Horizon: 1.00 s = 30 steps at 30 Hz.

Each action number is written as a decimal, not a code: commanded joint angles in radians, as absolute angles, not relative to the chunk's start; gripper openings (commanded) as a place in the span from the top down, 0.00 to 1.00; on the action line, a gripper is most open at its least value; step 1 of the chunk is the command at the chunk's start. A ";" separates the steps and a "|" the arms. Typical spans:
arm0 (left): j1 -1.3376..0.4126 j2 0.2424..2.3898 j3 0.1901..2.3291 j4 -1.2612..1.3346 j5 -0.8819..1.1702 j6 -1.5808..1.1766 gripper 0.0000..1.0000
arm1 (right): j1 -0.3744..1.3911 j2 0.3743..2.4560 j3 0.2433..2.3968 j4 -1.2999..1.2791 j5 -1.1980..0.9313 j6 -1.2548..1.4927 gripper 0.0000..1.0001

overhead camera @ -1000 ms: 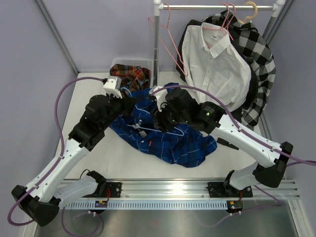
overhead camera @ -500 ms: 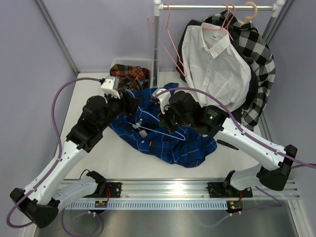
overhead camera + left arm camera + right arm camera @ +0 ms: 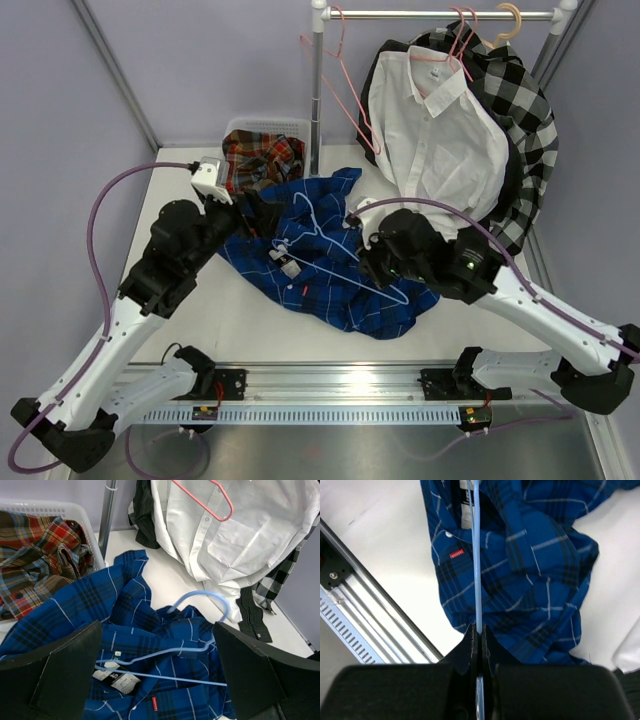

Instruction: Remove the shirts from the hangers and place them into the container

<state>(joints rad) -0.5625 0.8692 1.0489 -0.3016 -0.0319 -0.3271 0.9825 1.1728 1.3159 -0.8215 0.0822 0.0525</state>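
The royal blue shirt (image 3: 335,285) lies crumpled on the table, with its collar label showing in the left wrist view (image 3: 130,605). A light blue hanger (image 3: 318,228) is held in the air above it. My right gripper (image 3: 368,262) is shut on that hanger's thin wire (image 3: 477,580), and the jaws (image 3: 479,632) pinch it with no gap. My left gripper (image 3: 262,215) stands wide open over the shirt's collar end with nothing between its fingers (image 3: 65,670). The hanger (image 3: 165,652) is below them. The plaid shirt (image 3: 262,158) sits in the white container (image 3: 262,127).
A white shirt (image 3: 435,140) and a black-and-white checked shirt (image 3: 525,100) hang on pink and tan hangers from the rail at the back right. An empty pink hanger (image 3: 345,95) dangles beside the upright pole (image 3: 317,90). The metal base rail (image 3: 355,610) runs along the near edge.
My left gripper has opened and stayed nearly in place. My right gripper has shut on the light blue hanger and pulled it toward the right and the near side.
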 commanded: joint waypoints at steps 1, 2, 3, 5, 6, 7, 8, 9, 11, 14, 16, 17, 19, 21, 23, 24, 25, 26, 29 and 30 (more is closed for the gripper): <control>-0.560 0.818 1.072 -0.279 -0.075 -0.285 0.01 | 0.991 1.044 1.292 -0.899 0.178 0.100 1.00; -0.560 0.810 1.071 -0.279 -0.090 -0.279 0.01 | 0.991 1.020 1.290 -0.914 0.225 0.109 1.00; -0.560 0.805 1.069 -0.278 -0.127 -0.273 0.01 | 0.991 1.002 1.293 -0.929 0.248 0.115 1.00; -0.560 0.792 1.063 -0.281 -0.188 -0.256 0.01 | 0.991 0.939 1.316 -0.975 0.309 0.133 1.00; -0.560 0.788 1.063 -0.282 -0.213 -0.252 0.01 | 0.991 0.921 1.325 -0.988 0.325 0.144 1.00; -0.560 0.788 1.063 -0.291 -0.234 -0.245 0.01 | 0.991 0.899 1.336 -1.002 0.345 0.147 1.00; -0.560 0.788 1.065 -0.296 -0.277 -0.244 0.01 | 0.991 0.862 1.363 -1.006 0.389 0.153 1.00; -0.560 0.792 1.066 -0.301 -0.297 -0.242 0.01 | 0.991 0.850 1.379 -1.014 0.412 0.158 1.00; -0.560 0.790 1.068 -0.310 -0.339 -0.242 0.01 | 0.991 0.821 1.434 -1.029 0.490 0.160 1.00; -0.560 0.787 1.066 -0.310 -0.356 -0.239 0.01 | 0.991 0.789 1.501 -1.034 0.581 0.160 1.00; -0.560 0.787 1.065 -0.311 -0.362 -0.238 0.01 | 0.991 0.752 1.523 -0.996 0.613 0.143 1.00; -0.560 0.785 1.065 -0.311 -0.365 -0.236 0.01 | 0.991 0.735 1.532 -0.971 0.620 0.132 1.00; -0.560 0.790 1.065 -0.310 -0.365 -0.235 0.01 | 0.991 0.701 1.539 -0.890 0.630 0.089 1.00; -0.560 0.793 1.065 -0.310 -0.359 -0.235 0.01 | 0.991 0.696 1.558 -0.853 0.669 0.055 1.00; -0.560 0.798 1.065 -0.311 -0.356 -0.236 0.01 | 0.991 0.725 1.591 -0.821 0.715 0.035 1.00; -0.560 0.799 1.063 -0.311 -0.356 -0.236 0.01 | 0.991 0.741 1.603 -0.815 0.727 0.019 1.00; -0.560 0.799 1.063 -0.311 -0.356 -0.235 0.01 | 0.991 0.783 1.615 -0.810 0.745 0.011 1.00; -0.560 0.798 1.063 -0.310 -0.357 -0.235 0.01 | 0.991 0.805 1.637 -0.805 0.774 0.006 1.00; -0.560 0.796 1.062 -0.311 -0.362 -0.232 0.01 | 0.988 0.876 1.649 -0.740 0.831 -0.052 1.00; -0.560 0.796 1.062 -0.310 -0.362 -0.232 0.01 | 0.982 0.891 1.655 -0.726 0.830 -0.075 1.00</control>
<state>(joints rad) -0.5625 0.7959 1.0489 -0.3485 -0.3313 -0.2466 0.9855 0.8108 1.6424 -0.8185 0.7437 0.0051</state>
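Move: The right hand already holds the blue hanger; the hanging rail's middle is roughly 30 cm ahead, 10 cm to its right and 35 cm up. The white shirt hangs about 27 cm ahead, 12 cm right, 10 cm up; the blue shirt lies about 12 cm ahead, 10 cm left, 24 cm below. From the left hand the rail is some 21 cm ahead, 35 cm right, 26 cm up. Right hand sweeps the pinched hanger 20 cm up and right, away from the blue shirt; left hand swings left. ##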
